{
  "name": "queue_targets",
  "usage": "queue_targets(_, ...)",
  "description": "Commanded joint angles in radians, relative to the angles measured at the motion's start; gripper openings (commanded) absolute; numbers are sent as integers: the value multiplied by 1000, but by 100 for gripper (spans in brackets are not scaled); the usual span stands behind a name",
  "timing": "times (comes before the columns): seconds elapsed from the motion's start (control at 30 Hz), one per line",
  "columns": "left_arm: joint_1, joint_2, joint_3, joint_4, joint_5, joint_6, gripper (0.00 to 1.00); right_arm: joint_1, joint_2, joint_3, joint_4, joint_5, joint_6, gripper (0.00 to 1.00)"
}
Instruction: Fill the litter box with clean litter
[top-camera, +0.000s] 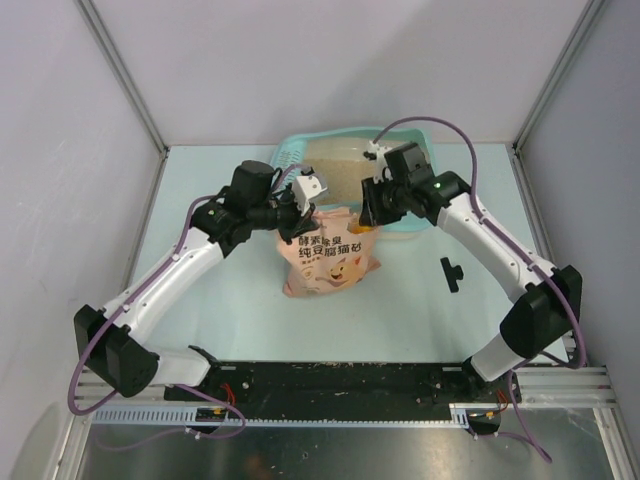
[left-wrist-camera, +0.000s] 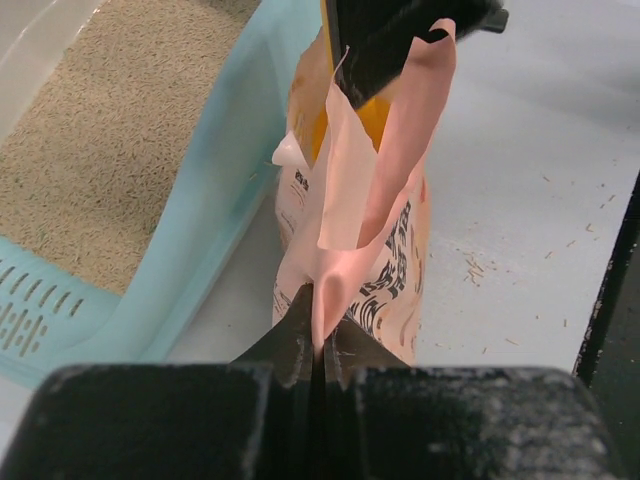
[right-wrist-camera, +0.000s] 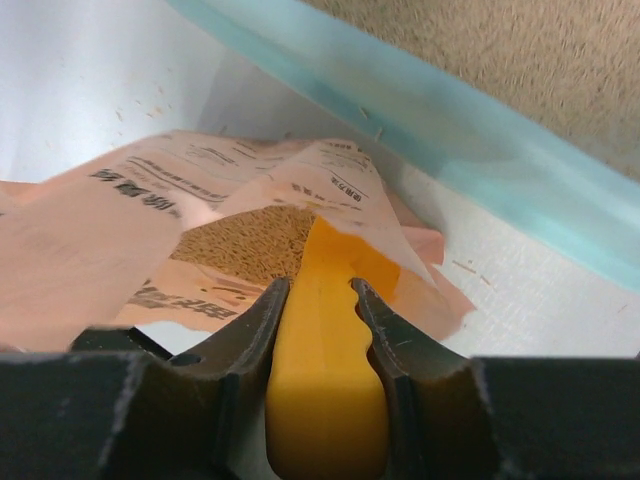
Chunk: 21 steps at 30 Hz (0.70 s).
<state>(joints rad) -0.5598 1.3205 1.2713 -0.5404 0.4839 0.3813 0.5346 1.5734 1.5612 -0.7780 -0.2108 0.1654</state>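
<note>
The light teal litter box (top-camera: 298, 153) stands at the back, with beige clean litter (top-camera: 345, 168) on its floor (left-wrist-camera: 100, 150). In front of it stands a pink bag (top-camera: 330, 255), open at the top. My left gripper (left-wrist-camera: 322, 335) is shut on the bag's upper edge and holds it up. My right gripper (right-wrist-camera: 318, 290) is shut on the handle of an orange scoop (right-wrist-camera: 325, 350), whose front end is down inside the bag's mouth among more litter (right-wrist-camera: 245, 240). The box wall (right-wrist-camera: 450, 140) runs just beyond the bag.
A small black object (top-camera: 450, 272) lies on the table right of the bag. Loose granules are scattered on the table (left-wrist-camera: 500, 260). Grey walls close the table in on three sides.
</note>
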Motion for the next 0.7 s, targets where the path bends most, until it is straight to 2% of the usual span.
queue_targets(0.0, -18, -75, 40, 149, 96, -71, 0, 37, -52, -105, 34, 128, 39, 0)
queue_targets(0.27, -40, -30, -1, 195, 143, -157, 0, 80, -92, -371, 157, 137, 85, 0)
queue_targets(0.47, -40, -79, -78, 229, 140, -142, 0, 80, -55, -432, 207, -21, 150, 0)
queue_targets(0.67, -40, -98, -121, 270, 140, -157, 0, 87, -15, -457, 373, -263, 261, 0)
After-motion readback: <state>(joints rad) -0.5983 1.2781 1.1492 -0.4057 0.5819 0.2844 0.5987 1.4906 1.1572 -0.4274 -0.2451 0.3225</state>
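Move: Scoop in my right fingers, its blade already in the mouth of the litter bag, I have the bag's middle about 9 cm to the left, 5 cm back and 9 cm below that hand. The litter box's middle is roughly 18 cm ahead, 2 cm left and 16 cm down; a black clip lies some 24 cm right, 6 cm back, 18 cm down. From my left hand, pinching the bag's upper left edge, the bag's middle is about 6 cm right, 4 cm back, 11 cm lower. I sink the held scoop deeper into the bag with my right hand, about 7 cm down while drawing back some 3 cm, then easing left towards the bag's middle as I go on down, grip unchanged. My left hand keeps its pinch on the bag's edge and draws it about 3 cm back and to the right. ##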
